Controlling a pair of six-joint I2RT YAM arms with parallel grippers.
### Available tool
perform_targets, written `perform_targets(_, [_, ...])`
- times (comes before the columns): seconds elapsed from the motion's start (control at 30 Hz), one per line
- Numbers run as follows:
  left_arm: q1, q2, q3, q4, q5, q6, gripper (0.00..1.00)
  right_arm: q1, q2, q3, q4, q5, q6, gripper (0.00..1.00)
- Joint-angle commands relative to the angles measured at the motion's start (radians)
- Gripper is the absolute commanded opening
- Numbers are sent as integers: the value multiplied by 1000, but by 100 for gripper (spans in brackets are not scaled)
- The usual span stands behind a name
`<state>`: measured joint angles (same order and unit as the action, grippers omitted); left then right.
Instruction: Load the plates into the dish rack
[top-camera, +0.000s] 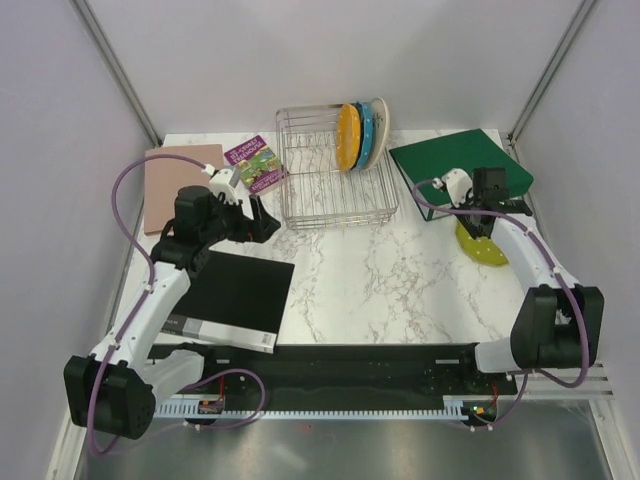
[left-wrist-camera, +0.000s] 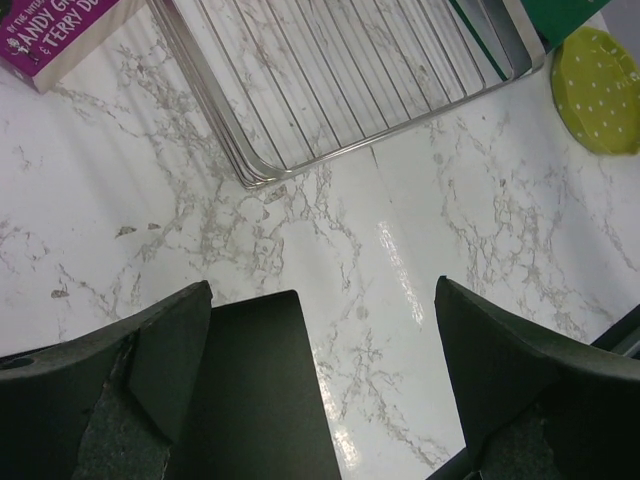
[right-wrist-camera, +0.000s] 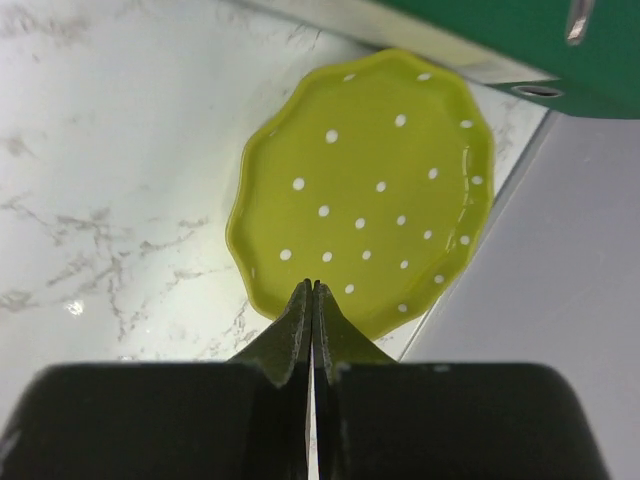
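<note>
The silver wire dish rack (top-camera: 340, 222) stands at the back middle, and its front corner shows in the left wrist view (left-wrist-camera: 250, 175). The orange plate (top-camera: 347, 137), blue plate (top-camera: 364, 135) and cream plate (top-camera: 379, 122) stand upright at its right end. The green dotted plate (top-camera: 488, 252) lies flat near the table's right edge; it also shows in the left wrist view (left-wrist-camera: 598, 88) and right wrist view (right-wrist-camera: 370, 190). My right gripper (right-wrist-camera: 311, 286) is shut and empty, its tips over the plate's near rim (top-camera: 478, 226). My left gripper (left-wrist-camera: 322, 286) is open and empty above the table, near the rack's front left corner (top-camera: 268, 222).
A purple book (top-camera: 257, 163) lies left of the rack. A pink board (top-camera: 180, 185) is at the far left. A green board (top-camera: 460, 165) lies behind the green plate. A black notebook (top-camera: 235, 295) lies under the left arm. The table's right edge runs close to the green plate.
</note>
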<state>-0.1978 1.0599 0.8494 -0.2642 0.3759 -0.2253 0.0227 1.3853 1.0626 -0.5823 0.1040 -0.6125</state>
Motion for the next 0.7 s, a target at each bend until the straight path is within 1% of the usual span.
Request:
perform_targets(0.0, [1,-2,23,-30,21,6,100,-64,75,-41,48,-116,-217,0])
perform_targets(0.07, [1,12,36,-49,3,-11,100,-108,147,-36,62,-133,-234,0])
perform_targets(0.17, [1,26,57,-70,-6,-9,100,-139,245,2,67,-147,-248,0])
perform_targets(0.33, [15,51,77,-81,-40,-23,100,-147,366,34,55,-148,-282,0])
perform_targets(0.47, [32,71,99,-83,-51,-26,100,-147,367,-9,15,-197,-389,0])
perform_targets(0.53, [44,80,108,-84,-61,-31,100,-144,345,-19,-20,-253,-437,0])
perform_targets(0.67, [60,92,105,-81,-68,-51,100,-83,324,-50,-128,-283,-495,0])
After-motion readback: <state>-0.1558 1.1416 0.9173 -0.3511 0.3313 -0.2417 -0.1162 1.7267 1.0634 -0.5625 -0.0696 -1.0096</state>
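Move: The green plate's middle lies about 8 cm to the right of the closed right hand, 2 cm ahead and 12 cm below. The green box file is some 19 cm ahead and 3 cm right, 10 cm below; the dish rack's middle is roughly 20 cm ahead and 33 cm left, 6 cm below. From the left hand the plate lies about 56 cm right, 4 cm ahead and 19 cm down. Right hand, fingers shut, sinks 11 cm, slanting right onto the green plate's left side, tipping down some 20 degrees. ##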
